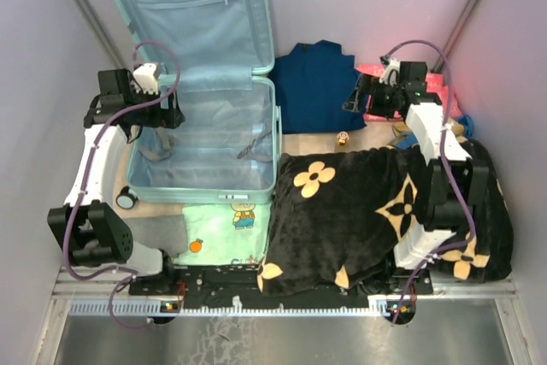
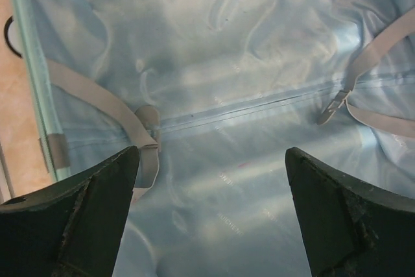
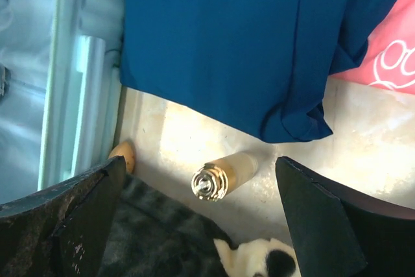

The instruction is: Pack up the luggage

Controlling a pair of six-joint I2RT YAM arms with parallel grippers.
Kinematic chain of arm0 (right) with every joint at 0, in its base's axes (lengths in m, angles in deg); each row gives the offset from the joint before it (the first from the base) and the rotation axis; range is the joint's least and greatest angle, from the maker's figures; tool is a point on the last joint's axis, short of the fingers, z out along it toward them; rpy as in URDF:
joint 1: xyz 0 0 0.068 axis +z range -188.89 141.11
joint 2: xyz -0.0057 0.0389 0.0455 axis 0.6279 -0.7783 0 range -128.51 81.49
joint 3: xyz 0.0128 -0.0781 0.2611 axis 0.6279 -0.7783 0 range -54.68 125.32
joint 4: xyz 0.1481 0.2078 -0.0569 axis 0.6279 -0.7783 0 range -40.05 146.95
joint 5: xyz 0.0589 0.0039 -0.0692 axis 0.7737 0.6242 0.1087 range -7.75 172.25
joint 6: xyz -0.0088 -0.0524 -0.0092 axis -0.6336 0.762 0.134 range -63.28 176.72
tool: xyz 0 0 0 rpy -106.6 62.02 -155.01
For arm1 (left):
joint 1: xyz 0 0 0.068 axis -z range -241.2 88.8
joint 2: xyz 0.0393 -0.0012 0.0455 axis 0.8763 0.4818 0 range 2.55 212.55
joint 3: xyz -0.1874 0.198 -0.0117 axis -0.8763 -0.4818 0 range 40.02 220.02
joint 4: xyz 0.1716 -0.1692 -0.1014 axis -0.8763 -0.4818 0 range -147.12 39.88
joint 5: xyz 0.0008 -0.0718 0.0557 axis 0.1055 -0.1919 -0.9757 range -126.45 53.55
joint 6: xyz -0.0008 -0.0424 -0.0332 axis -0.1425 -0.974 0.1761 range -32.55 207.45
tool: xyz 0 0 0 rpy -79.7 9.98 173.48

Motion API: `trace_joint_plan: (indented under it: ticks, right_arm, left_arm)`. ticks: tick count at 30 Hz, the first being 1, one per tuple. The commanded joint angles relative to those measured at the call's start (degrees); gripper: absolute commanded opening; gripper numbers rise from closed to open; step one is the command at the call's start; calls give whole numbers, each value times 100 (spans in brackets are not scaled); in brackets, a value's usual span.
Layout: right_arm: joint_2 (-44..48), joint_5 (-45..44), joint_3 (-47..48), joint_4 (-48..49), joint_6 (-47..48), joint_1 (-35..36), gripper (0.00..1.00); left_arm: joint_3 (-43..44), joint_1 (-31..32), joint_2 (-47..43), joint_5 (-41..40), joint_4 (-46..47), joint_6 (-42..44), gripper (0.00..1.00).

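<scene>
The luggage (image 1: 256, 179) is a pale mint-blue suitcase lying open at the left, its lid (image 1: 192, 6) propped upright behind. My left gripper (image 1: 164, 115) hovers over the left part of the open base, open and holding nothing. The left wrist view looks down between the open left gripper (image 2: 211, 154) onto the blue-grey lining (image 2: 227, 63), with grey straps (image 2: 97, 105) and a buckle (image 2: 332, 109). My right gripper (image 1: 361, 97) hangs open at the back right, above a small gold-capped bottle (image 3: 220, 176) that stands on the table below the open right gripper (image 3: 200, 160).
A dark blue garment (image 1: 316, 83) lies right of the suitcase, a pink one (image 1: 434, 85) behind my right arm. A black blanket with tan flowers (image 1: 342, 211) covers the right front. A mint cloth with a cartoon print (image 1: 224, 230) and a grey cloth (image 1: 162, 230) lie in front of the suitcase.
</scene>
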Motion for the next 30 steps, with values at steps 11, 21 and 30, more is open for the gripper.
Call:
trace_joint_plan:
  ticks: [11, 21, 30]
  right_arm:
    - [-2108, -410, 1222, 204, -763, -2, 99]
    - [-2638, -721, 1599, 253, -981, -23, 99]
    - [-2464, -465, 1651, 154, -877, -120, 99]
  left_arm:
    - [371, 640, 274, 356, 31, 772, 100]
    - [1351, 1209, 1040, 944, -101, 1461, 100]
    - [3182, 3002, 2875, 1447, 526, 2752, 99]
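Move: From the right hand the navy shirt's middle lies about 14 cm ahead, 11 cm left and 16 cm below, its near right corner closer in. The gold-capped bottle stands level with that hand, 3 cm to its left and 14 below; the pink packet is some 12 cm ahead and 16 right. From the left hand the shirt is roughly 18 cm ahead, 39 right, 18 below, beyond the suitcase tray, centred 4 ahead and 9 right. Open right hand sinks about 13 cm and forward to the shirt's corner; left swings rightward 20 towards it. ##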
